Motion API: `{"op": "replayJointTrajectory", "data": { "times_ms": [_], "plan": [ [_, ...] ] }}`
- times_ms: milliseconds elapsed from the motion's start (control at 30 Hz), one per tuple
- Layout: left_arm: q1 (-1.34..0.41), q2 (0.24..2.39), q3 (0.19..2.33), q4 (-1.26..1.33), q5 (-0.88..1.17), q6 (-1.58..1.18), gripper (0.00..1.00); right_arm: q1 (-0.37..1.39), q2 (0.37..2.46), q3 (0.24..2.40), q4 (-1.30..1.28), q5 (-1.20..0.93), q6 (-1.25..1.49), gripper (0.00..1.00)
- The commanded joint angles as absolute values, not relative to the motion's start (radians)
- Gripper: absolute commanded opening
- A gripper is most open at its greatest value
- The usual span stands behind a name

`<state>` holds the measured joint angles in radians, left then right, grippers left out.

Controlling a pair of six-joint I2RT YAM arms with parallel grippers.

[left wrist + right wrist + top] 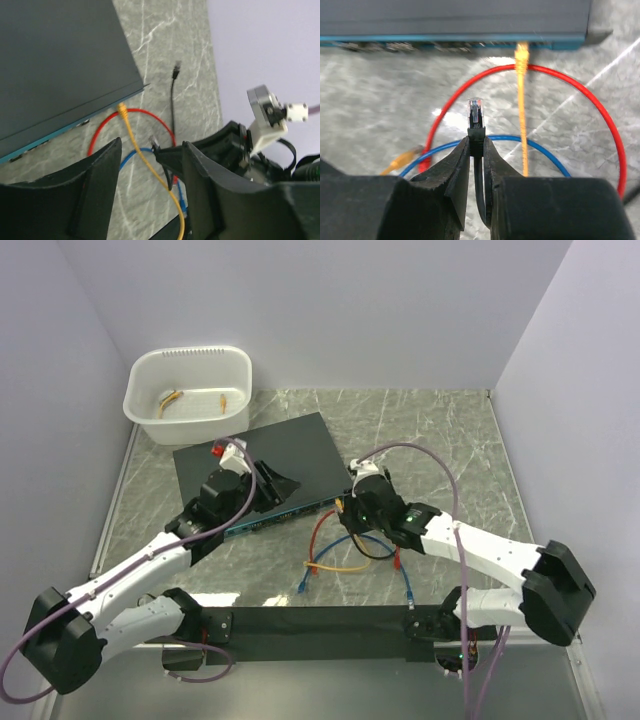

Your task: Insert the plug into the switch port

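The black plug (475, 111), clear-tipped with a black boot, is pinched upright between my right gripper's (476, 142) fingers, and its black cable hangs down between them. It points at the switch's teal face (450, 42) but stands well short of the row of switch ports (395, 46). A yellow plug (521, 50) sits in a port further right. In the top view my right gripper (347, 508) hovers just off the switch's (280, 455) near right corner. My left gripper (150, 190) is open with nothing held, above the switch's near edge (268, 483).
Red (320, 530), blue (372, 540) and yellow (335, 567) cables loop on the marble table in front of the switch. The black cable's other end (176, 70) lies past the switch's corner. A white tub (190, 390) stands at the back left. Walls close in on both sides.
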<state>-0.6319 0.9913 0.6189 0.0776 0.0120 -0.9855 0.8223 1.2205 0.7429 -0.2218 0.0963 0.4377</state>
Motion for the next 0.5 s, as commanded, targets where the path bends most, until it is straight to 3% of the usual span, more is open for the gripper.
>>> {"op": "replayJointTrajectory", "data": {
  "times_ms": [0, 467],
  "plan": [
    [-0.632, 0.973, 0.563, 0.146, 0.05, -0.94, 0.56, 0.825, 1.262, 0.735, -0.189, 0.159, 0.477, 0.0],
    [-0.75, 0.959, 0.4, 0.176, 0.054, -0.922, 0.23, 0.799, 1.43, 0.791, -0.146, 0.241, 0.482, 0.0]
  ]
}}
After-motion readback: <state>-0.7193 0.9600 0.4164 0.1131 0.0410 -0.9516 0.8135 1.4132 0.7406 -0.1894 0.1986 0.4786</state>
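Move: Off the right hand's left and front, about 6 cm ahead, 6 cm left and 8 cm lower, is the switch port beside the seated yellow plug, waiting for the held black plug. That yellow plug is some 7 cm ahead and 4 cm left, the switch corner 9 cm ahead and 1 cm right. The loose yellow plug lies about 9 cm back, 12 cm left. From the left hand the port is about 2 cm ahead, 11 cm right and 18 cm down. Lowering the black plug towards the switch's port row, the right hand sinks about 5.5 cm, slowing as it goes, and keeps its grip while the wrist rolls left side down and turns slightly clockwise, some 10 degrees in all. The empty left hand drops about 8 cm and draws back 5 cm over the table, its fingers closing from over half open to a quarter. ##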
